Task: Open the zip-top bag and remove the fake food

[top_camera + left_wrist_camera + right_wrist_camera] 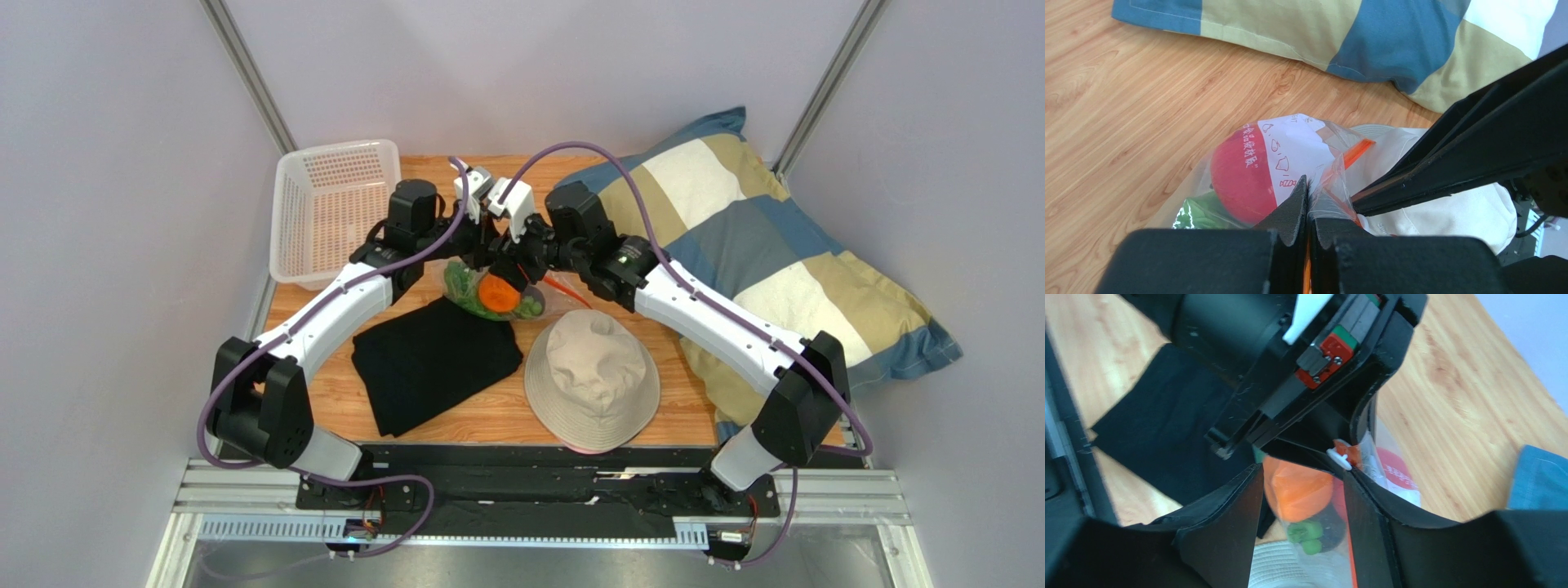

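Observation:
The zip-top bag point(491, 294) hangs from my left gripper behind the black cloth and the hat, with the fake food inside. Through the plastic I see an orange fruit point(497, 294), a red apple point(1241, 177) and green leaves point(1195, 214). My left gripper point(1309, 187) is shut on the bag's top edge by the orange-red zip strip point(1355, 152), next to the white label point(1290, 147). My right gripper point(1303, 471) is open, its fingers either side of the bag's top over the orange fruit point(1300, 487), near a white slider point(1339, 458). Both grippers meet above the bag point(503, 245).
A white mesh basket point(331, 208) stands at the back left. A black cloth point(429, 355) lies front left of the bag and a beige hat point(591, 374) front right. A blue, cream and tan pillow point(736, 245) fills the right side.

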Controlling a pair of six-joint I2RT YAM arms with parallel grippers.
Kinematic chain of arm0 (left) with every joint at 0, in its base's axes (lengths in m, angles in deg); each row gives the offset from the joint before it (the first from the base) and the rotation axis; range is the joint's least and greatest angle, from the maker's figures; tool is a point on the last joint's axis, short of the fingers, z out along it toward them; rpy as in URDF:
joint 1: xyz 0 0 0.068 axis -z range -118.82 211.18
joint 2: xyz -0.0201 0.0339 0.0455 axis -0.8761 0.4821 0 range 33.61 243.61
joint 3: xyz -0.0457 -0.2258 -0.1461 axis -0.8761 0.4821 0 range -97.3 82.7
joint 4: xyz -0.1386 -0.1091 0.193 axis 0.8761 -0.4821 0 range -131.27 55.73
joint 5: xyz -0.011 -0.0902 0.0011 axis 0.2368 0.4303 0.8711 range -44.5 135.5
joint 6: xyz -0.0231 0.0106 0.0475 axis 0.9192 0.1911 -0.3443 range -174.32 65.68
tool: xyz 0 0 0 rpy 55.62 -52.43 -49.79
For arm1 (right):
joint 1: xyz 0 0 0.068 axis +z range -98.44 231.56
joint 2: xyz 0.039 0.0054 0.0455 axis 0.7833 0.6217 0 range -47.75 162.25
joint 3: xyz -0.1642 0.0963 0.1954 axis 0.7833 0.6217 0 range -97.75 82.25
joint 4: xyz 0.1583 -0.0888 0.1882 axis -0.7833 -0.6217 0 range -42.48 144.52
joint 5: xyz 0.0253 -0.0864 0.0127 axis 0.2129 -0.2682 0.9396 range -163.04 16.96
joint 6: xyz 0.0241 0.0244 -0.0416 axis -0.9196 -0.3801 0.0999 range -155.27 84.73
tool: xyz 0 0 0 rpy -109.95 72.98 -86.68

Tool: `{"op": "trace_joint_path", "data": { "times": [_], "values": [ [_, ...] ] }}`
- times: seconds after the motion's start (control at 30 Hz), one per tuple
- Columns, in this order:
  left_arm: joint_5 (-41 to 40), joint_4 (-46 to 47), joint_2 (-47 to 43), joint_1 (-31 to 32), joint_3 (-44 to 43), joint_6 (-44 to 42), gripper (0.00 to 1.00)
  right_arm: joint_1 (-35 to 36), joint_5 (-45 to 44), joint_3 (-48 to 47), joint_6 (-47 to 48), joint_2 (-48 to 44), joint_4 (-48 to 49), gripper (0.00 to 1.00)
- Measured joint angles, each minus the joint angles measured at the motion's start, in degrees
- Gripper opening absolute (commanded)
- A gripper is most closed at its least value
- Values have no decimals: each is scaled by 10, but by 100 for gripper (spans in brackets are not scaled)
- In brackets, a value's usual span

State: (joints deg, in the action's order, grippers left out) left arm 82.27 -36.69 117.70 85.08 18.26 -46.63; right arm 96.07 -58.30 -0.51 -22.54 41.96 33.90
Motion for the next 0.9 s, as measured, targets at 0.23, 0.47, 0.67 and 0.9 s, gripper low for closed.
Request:
{"op": "trace_joint_path", "data": {
  "times": [0.23, 0.47, 0.67, 0.9],
  "values": [
    [-14, -5, -5, 0, 0, 0, 0, 22, -117, 0, 19, 14, 21, 43],
    [-23, -15, -15, 0, 4, -4, 0, 24, -178, -1, 34, 21, 29, 45],
    [-29, -15, -17, 0, 7, -5, 0, 26, -194, -1, 34, 21, 39, 24],
    [-40, -10, -19, 0, 12, -5, 0, 35, -193, 8, 37, 21, 46, 0]
  ]
}}
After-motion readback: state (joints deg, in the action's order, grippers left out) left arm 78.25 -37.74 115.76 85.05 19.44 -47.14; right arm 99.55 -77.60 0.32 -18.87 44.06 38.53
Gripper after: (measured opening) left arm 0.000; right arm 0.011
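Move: The zipper slider, on the orange zip strip, is about 3 cm ahead of the right hand, level sideways and 1 cm lower. From the left hand, already pinching the bag's film, it is some 1 cm back, 2 cm right and level in height. From the right hand, the orange lies 3 cm back, 3 cm left and 7 cm down; the hat about 17 cm back, 13 cm right; the black cloth 15 cm back, 15 cm left, both some 10 cm below. The right fingers shut on the orange zip strip right at the white slider, hard beside the left fingertips. Half open, the right hand first goes forward about 4 cm to it, turning some 15 degrees, mostly clockwise, then hovers and closes fully. The left hand keeps its pinch on the film, easing left about 1 cm. ##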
